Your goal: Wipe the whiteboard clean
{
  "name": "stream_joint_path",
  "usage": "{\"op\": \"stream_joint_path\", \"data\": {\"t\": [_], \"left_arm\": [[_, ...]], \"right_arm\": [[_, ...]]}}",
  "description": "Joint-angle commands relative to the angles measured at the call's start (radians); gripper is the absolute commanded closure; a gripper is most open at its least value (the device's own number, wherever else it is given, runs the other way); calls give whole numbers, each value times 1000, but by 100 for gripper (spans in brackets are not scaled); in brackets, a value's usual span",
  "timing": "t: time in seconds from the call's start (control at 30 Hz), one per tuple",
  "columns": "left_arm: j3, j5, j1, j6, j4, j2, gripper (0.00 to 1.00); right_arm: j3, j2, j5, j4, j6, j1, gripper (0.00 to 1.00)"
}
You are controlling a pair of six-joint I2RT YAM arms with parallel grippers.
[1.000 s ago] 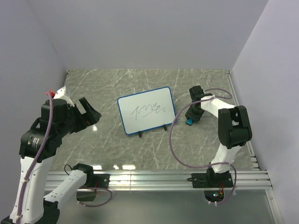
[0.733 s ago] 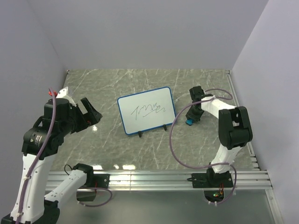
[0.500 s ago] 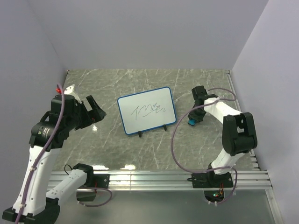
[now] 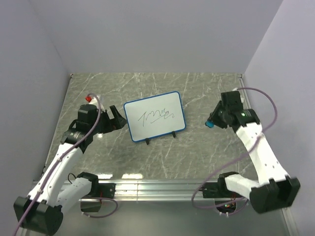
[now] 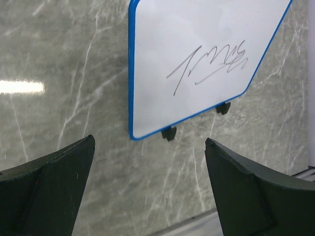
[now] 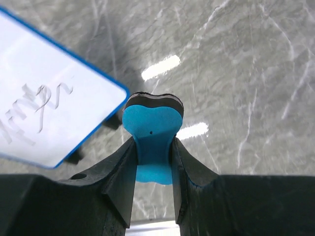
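Observation:
The whiteboard [image 4: 154,117], white with a blue frame, small black feet and a dark scribble, lies mid-table; it also shows in the left wrist view as whiteboard [image 5: 197,59] and at the left of the right wrist view as whiteboard [image 6: 44,118]. My right gripper [image 4: 212,123] hangs above the table to the board's right, shut on a bright-blue eraser [image 6: 152,132] that is squeezed between the fingers. My left gripper [image 4: 114,119] stands open just left of the board, nothing between its fingers [image 5: 49,191].
Grey marble tabletop [image 4: 206,91] enclosed by pale walls. A metal rail [image 4: 162,189] with the arm bases runs along the near edge. Cables loop from both arms.
The right gripper closed on the eraser and lifted it off the table, swinging right and up. The left arm lowered and moved right toward the board's left edge.

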Motion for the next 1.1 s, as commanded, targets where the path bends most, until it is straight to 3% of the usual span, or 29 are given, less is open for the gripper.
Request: {"op": "stream_joint_path", "data": {"t": [0.0, 0.13, 0.4, 0.6, 0.7, 0.9, 0.93, 1.07], "left_arm": [[-13, 38, -2, 68, 250, 70, 1], [-4, 87, 27, 113, 358, 196, 1], [51, 354, 185, 133, 530, 447, 2], [65, 574, 191, 70, 732, 584, 2], [73, 606, 185, 29, 795, 626, 2], [100, 592, 164, 12, 822, 724, 12], [96, 592, 164, -2, 830, 730, 22], [51, 572, 155, -17, 872, 753, 40]], "right_arm": [[31, -130, -25, -131, -25, 4, 100], [-1, -243, -32, -206, -20, 4, 100], [-38, -400, -2, -331, -4, 4, 100], [-45, -441, 35, -357, -8, 4, 100], [-48, -456, 49, -361, -11, 4, 100], [-47, -461, 18, -319, -45, 2, 100], [-45, -458, -8, -306, -56, 4, 100], [-24, -418, -51, -243, -82, 4, 100]]}}
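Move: The whiteboard's upper left corner is about 13 cm ahead of the open left hand, 4 cm to its right and 7 cm below. The middle of the board lies some 8 cm ahead, 18 cm right and 12 cm below that hand, its left clip foot roughly 1 cm ahead, 10 cm right and 19 cm below. From the right hand, already holding the eraser, the board's middle is about 7 cm ahead, 21 cm left and 12 cm below. Left reaches 13 cm forward, sinks, closing around the whiteboard's corner; right draws the held eraser back 12 cm. ##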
